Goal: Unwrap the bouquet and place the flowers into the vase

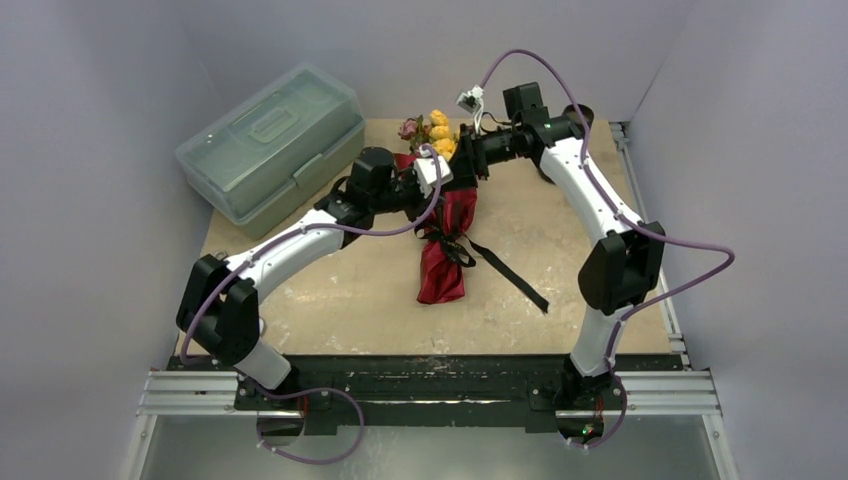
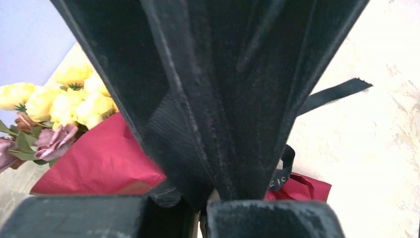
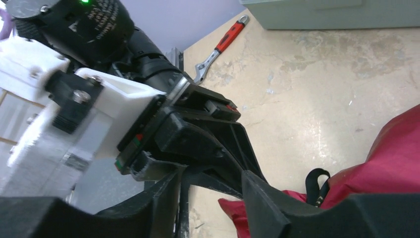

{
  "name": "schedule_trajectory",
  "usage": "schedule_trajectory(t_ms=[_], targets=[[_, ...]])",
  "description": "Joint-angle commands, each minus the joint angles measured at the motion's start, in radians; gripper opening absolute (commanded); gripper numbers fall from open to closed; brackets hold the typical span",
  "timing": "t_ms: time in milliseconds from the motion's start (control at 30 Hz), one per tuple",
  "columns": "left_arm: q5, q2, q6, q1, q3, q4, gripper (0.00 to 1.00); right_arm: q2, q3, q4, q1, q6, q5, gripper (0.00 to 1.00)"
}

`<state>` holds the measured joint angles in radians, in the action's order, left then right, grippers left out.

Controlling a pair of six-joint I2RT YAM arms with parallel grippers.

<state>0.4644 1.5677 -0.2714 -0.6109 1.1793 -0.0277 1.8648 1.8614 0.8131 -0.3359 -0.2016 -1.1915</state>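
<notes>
The bouquet lies mid-table in red paper, with its yellow and pink flowers pointing to the far edge. A black ribbon circles the wrap, and one tail trails to the right. My left gripper is shut on a ribbed strip of this ribbon, just above the wrap's upper end. My right gripper stands open around the left gripper's fingers, and nothing is pinched between its own. In the top view the two grippers meet at the wrap's top. A dark rim behind the right arm may be the vase, which is otherwise hidden.
A translucent green-grey lidded box stands at the back left. A red-handled wrench lies on the table near that box. Purple walls close in the table on three sides. A ribbon loop pokes up by the red paper.
</notes>
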Motion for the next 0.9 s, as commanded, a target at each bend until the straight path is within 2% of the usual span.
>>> schedule_trajectory(t_ms=[0, 133, 200, 300, 633, 867], targets=[[0.029, -0.055, 0.038, 0.020, 0.112, 0.025, 0.00, -0.051, -0.003, -0.079, 0.017, 0.084, -0.008, 0.57], [0.066, -0.043, 0.072, 0.063, 0.190, 0.073, 0.00, -0.035, -0.026, -0.225, 0.085, 0.276, -0.064, 0.70], [0.089, -0.035, 0.088, 0.083, 0.231, 0.087, 0.00, -0.027, -0.022, -0.241, 0.117, 0.296, -0.056, 0.77], [0.119, -0.028, 0.097, 0.096, 0.280, 0.109, 0.00, -0.016, -0.031, -0.237, 0.148, 0.293, -0.037, 0.81], [0.169, -0.008, 0.116, 0.120, 0.446, 0.129, 0.00, 0.027, -0.092, 0.008, 0.173, 0.023, 0.061, 0.83], [0.183, 0.012, 0.164, 0.121, 0.564, 0.138, 0.00, 0.038, -0.153, 0.054, 0.175, -0.064, 0.114, 0.84]])
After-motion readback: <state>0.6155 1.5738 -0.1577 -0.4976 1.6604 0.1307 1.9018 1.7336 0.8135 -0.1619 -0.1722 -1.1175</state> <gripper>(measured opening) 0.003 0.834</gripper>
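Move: The left fingers are already shut on one end of the black ribbon, with the bow's knot roughly 15 cm below, 3 cm back and 1 cm to the right. From the knot, the remaining bow loop lies about 4 cm back and 5 cm right, the middle of the loose tail 8 cm back and 14 cm right, the flowers 24 cm ahead and 1 cm left. From the right hand, the knot is some 22 cm below, 2 cm back and 1 cm right. The left hand keeps its grip on the ribbon end and draws it almost straight up by about 19 cm, away from the knot, easing a little forward early on while its fingers tip upward some 15 degrees. The half-open right hand opens wide and backs away from the left hand and ribbon, forward and to the right by 5 to 7 cm while turning slightly clockwise, then sinks about 8 cm beside the wrapped bouquet, empty. ##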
